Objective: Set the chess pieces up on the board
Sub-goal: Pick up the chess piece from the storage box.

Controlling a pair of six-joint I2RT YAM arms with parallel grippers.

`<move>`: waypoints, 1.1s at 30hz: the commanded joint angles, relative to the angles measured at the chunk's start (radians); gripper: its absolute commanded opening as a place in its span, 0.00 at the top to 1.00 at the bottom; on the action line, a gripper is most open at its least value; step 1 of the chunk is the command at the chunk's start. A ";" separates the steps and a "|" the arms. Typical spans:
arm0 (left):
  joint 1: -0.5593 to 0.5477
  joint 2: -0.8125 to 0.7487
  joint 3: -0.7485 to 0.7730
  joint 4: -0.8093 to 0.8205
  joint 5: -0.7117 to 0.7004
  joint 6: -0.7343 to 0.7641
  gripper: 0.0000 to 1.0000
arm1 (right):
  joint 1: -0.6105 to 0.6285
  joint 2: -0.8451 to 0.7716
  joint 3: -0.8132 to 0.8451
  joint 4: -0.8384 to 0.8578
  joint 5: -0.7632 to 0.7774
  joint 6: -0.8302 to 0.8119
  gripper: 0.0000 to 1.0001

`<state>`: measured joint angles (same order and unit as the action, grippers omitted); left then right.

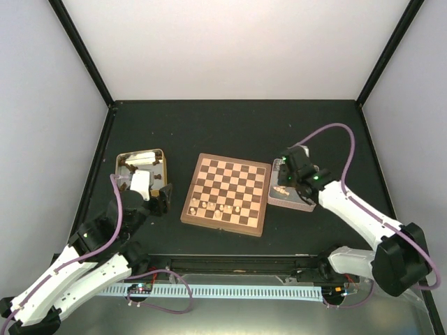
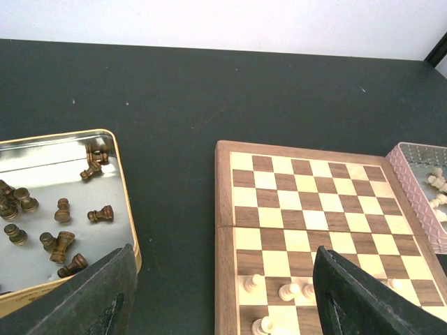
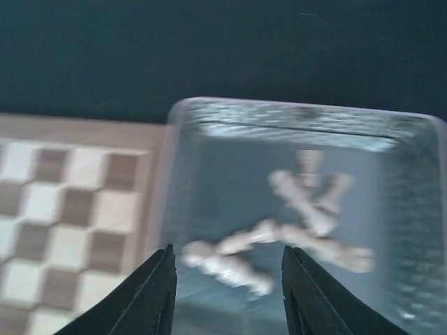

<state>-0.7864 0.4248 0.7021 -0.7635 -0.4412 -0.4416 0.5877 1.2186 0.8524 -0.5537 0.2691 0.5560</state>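
The board (image 1: 227,193) lies mid-table, with several pale chess pieces (image 1: 216,208) standing on its near rows; the left wrist view shows these pale pieces (image 2: 290,291) too. My left gripper (image 1: 160,199) hangs open between the gold tin and the board's left border (image 2: 223,209), holding nothing. Dark pieces (image 2: 63,237) lie loose in that gold tin (image 2: 122,181). My right gripper (image 1: 285,180) is open above the pink tin (image 3: 300,105). Several pale pieces (image 3: 307,209) lie on the tin's floor under its fingers (image 3: 164,279), and none is gripped.
The gold tin (image 1: 140,151) sits left of the board and the pink tin (image 1: 279,197) right of it, touching the board's edge. A black mat covers the table. White walls close it in at the back and both sides.
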 commanded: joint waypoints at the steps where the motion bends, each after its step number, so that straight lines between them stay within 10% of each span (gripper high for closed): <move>1: 0.004 -0.017 0.002 -0.012 -0.004 0.000 0.29 | -0.180 -0.009 -0.069 0.053 0.020 -0.010 0.56; 33: 0.004 -0.017 0.002 -0.012 -0.006 0.000 0.29 | -0.341 0.143 -0.146 0.104 -0.057 -0.023 0.99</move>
<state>-0.7864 0.4164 0.7021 -0.7635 -0.4412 -0.4416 0.2508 1.3956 0.6991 -0.4335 0.1974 0.5304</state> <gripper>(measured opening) 0.710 0.086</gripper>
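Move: The piece at the right end of the lower row of fallen light pieces lies about 10 cm to the right hand's right, 1 cm ahead and 10 cm below. The king-like piece is roughly 5 cm farther out than it and 3 cm to its left; the row's left-end piece lies about 8 cm left of it, level with it. The board's centre is some 18 cm left of the right hand and 2 cm back. From the left hand the target piece is about 48 cm right, 11 cm ahead and 20 cm below. Sweeping right and already sinking, the open right hand crosses about 10 cm over the storage box, then goes almost straight down to the row's right-end piece, some 10 cm lower in all. It turns about 15 degrees clockwise and tips steeper as it goes; the fingers narrow on the way down and pinch the piece between their tips. ##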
